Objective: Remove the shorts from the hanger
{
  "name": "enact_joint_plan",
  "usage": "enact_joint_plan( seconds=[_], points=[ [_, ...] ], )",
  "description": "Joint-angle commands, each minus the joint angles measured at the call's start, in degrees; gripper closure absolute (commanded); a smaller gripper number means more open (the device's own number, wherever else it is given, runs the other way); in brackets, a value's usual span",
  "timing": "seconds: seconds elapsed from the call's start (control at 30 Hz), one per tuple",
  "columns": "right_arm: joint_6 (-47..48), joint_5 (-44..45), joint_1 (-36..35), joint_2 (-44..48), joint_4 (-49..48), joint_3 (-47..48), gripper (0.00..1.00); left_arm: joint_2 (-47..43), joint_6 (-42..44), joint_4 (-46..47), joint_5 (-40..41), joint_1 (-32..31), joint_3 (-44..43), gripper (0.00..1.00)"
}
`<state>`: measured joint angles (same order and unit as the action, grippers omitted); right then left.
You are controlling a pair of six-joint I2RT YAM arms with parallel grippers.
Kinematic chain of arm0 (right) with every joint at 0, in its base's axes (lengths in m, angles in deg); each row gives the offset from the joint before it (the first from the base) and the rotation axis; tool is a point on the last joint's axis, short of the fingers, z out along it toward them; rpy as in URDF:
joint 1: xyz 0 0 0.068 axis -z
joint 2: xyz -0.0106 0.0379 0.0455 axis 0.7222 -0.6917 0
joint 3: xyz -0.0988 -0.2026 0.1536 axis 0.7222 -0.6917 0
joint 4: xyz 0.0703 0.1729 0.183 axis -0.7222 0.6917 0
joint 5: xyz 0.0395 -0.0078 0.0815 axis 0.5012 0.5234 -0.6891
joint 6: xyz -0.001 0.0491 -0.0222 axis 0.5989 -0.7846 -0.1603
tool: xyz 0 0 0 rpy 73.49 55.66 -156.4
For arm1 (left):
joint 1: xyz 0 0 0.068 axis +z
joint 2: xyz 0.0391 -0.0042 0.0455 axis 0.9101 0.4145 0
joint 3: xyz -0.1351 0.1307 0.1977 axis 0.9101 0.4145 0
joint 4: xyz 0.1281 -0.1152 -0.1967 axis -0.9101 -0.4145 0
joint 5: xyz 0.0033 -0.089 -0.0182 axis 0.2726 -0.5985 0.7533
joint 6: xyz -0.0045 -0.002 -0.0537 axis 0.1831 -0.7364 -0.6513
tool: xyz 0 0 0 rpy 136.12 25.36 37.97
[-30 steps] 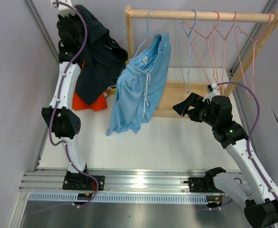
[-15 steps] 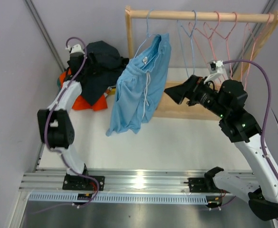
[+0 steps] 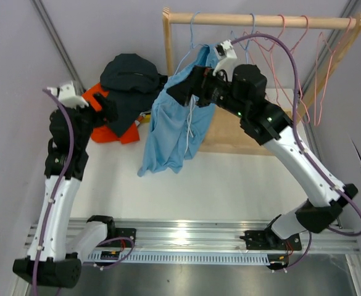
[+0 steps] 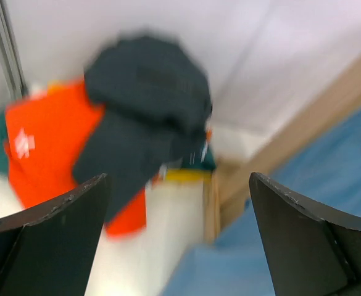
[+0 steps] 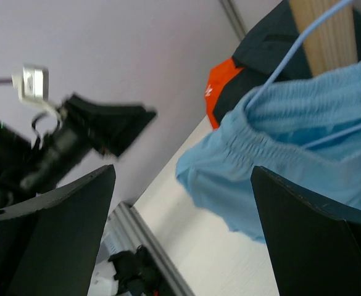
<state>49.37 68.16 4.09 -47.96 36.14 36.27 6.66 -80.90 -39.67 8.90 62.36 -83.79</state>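
The light blue shorts (image 3: 171, 132) with a white drawstring hang on a blue hanger (image 3: 189, 46) at the left end of the wooden rack. My right gripper (image 3: 177, 92) is open and empty, level with their waistband; the right wrist view shows the waistband (image 5: 291, 148) and hanger wire (image 5: 303, 43) ahead of the jaws. The black shorts (image 3: 131, 83) and orange shorts (image 3: 109, 126) lie piled at the back left. My left gripper (image 3: 103, 112) is open and empty beside that pile; its blurred wrist view shows the black (image 4: 146, 105) and orange (image 4: 41, 142) pairs.
Several empty pink and blue hangers (image 3: 291, 49) hang on the rack's bar (image 3: 260, 20). The rack's wooden base (image 3: 229, 132) lies behind the blue shorts. A rail (image 3: 186, 234) runs along the near edge. Walls close in on both sides.
My left arm has let the black shorts drop on the pile and pulled back toward me. My right arm has risen and swung left to the blue shorts' waistband.
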Motion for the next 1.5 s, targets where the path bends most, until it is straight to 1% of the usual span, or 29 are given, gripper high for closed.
enact_joint_plan(
  seconds=[0.0, 0.03, 0.07, 0.1, 0.13, 0.17, 0.2, 0.27, 0.37, 0.67, 0.73, 0.77, 0.83, 0.87, 0.93, 0.97, 1.03, 1.07, 1.1, 1.13, 1.27, 1.3, 1.37, 1.4, 1.43, 1.47],
  points=[
    [5.40, 6.32, 0.23, -5.73, -0.75, 9.71, 0.01, -5.74, 1.32, -8.20, -4.80, -0.27, 8.30, 0.01],
    [6.20, 7.21, 0.23, -7.49, -0.23, 13.99, 0.01, -7.41, 1.58, -9.59, -4.54, -0.27, 11.27, 0.01],
    [6.99, 7.91, 0.23, -10.64, 0.39, 15.95, 0.01, -10.48, 1.67, -10.13, -4.45, -0.27, 12.08, 0.01],
    [8.13, 8.87, 0.49, -13.72, 0.57, 19.80, 0.01, -11.73, 1.67, -10.83, -4.44, -0.36, 14.27, 0.01],
    [8.75, 8.97, 0.32, -13.75, 0.83, 19.83, 0.01, -13.13, 1.58, -10.84, -4.44, -0.36, 14.29, 0.01],
    [9.01, 10.71, 0.40, -16.36, 1.01, 22.88, 0.01, -14.45, 1.32, -11.19, -4.36, -0.36, 16.55, 0.01],
    [9.28, 11.34, 0.40, -17.51, 1.10, 24.22, 0.01, -17.33, 0.88, -11.10, -3.66, -0.36, 17.36, 0.01],
    [9.63, 13.27, 0.58, -20.23, 1.27, 27.11, 0.01, -19.81, 0.36, -11.10, -3.57, -0.36, 19.81, 0.00],
    [9.02, 14.94, 0.67, -21.92, 0.75, 27.92, 0.01, -23.60, -0.08, -10.40, -3.48, -0.36, 22.19, 0.01],
    [6.55, 18.02, 0.14, -24.56, -0.39, 28.27, 0.03, -24.74, -0.26, -10.40, -6.55, -0.45, 22.81, 0.01],
    [6.64, 18.81, -0.21, -24.73, -1.01, 27.66, 0.15, -25.01, -0.26, -10.14, -6.90, -0.45, 22.90, 0.01],
    [6.64, 18.82, -0.21, -24.73, -1.53, 27.66, 0.27, -25.01, -0.35, -10.14, -7.34, -0.45, 22.90, 0.01],
    [6.56, 19.08, -0.39, -24.91, -1.89, 27.74, 0.41, -25.01, -0.26, -9.96, -7.69, -0.45, 22.99, 0.01],
    [6.47, 18.99, -0.47, -24.82, -2.15, 27.75, 0.53, -24.92, -0.26, -9.96, -7.87, -0.45, 22.99, 0.01],
    [6.47, 19.17, -0.74, -24.65, -2.24, 27.83, 0.66, -25.01, -0.18, -10.14, -7.96, -0.45, 22.99, 0.01],
    [6.56, 19.17, -0.91, -24.21, -2.07, 27.83, 0.75, -24.84, -0.09, -10.14, -8.22, -0.45, 22.99, 0.01],
    [7.17, 19.78, -1.26, -23.59, -1.89, 27.92, 0.83, -25.01, 0.26, -10.14, -8.57, -0.45, 22.90, 0.01],
    [7.35, 19.96, -1.35, -22.63, -1.80, 27.92, 0.92, -24.92, 0.44, -9.96, -9.01, -0.45, 22.64, 0.01],
    [7.70, 20.13, -1.44, -22.01, -1.72, 27.92, 0.97, -24.83, 0.88, -9.09, -10.67, -0.79, 22.38, 0.01],
    [7.87, 20.57, -1.62, -21.40, -1.63, 27.92, 1.00, -24.75, 0.79, -8.73, -10.86, -1.49, 22.11, 0.01],
    [8.66, 20.57, -2.32, -17.97, -1.80, 28.27, 1.00, -22.29, 0.09, -7.24, -9.64, -6.76, 19.57, 0.00],
    [8.93, 20.57, -2.58, -16.49, -1.80, 28.27, 1.00, -21.41, -0.26, -6.71, -8.06, -10.43, 17.21, 0.01],
    [10.15, 21.19, -3.63, -14.90, -1.89, 28.18, 1.00, -19.22, -0.26, -5.92, -5.08, -15.01, 15.70, 0.01],
    [10.42, 21.80, -3.90, -13.67, -1.98, 27.92, 1.00, -18.60, -0.26, -4.53, -3.23, -19.99, 13.87, 0.01],
    [10.51, 21.89, -4.08, -13.14, -1.54, 27.83, 1.00, -17.98, -0.09, -3.47, -1.30, -22.31, 13.59, 0.01],
    [10.60, 21.98, -4.17, -12.70, -1.28, 27.75, 1.00, -16.41, -0.17, -2.50, -1.19, -24.24, 13.15, 0.01]
  ],
)
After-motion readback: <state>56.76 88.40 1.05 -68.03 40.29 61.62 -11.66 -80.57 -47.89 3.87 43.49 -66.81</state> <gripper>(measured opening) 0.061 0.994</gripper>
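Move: The blue hanger's near shoulder, just above the light-blue shorts' waistband, is about 12 cm ahead of the right hand, 2 cm left and nearly level. The shorts' middle hangs roughly 8 cm ahead, 2 cm left and 18 cm below that hand; the left post is some 16 cm ahead and 5 cm left, the empty blue hanger about 13 cm ahead and 18 cm right. From the left hand, the shoulder lies roughly 8 cm ahead, 22 cm right, 8 cm higher. The right fingers pinch the blue hanger's wire beside the waistband: open, they reach forward about 13 cm and slightly left, turning clockwise, shut on the wire, then draw it back and up a few centimetres. The left hand, open throughout, drops and backs away, pauses, then swings right, turning clockwise towards the hanging shorts. ##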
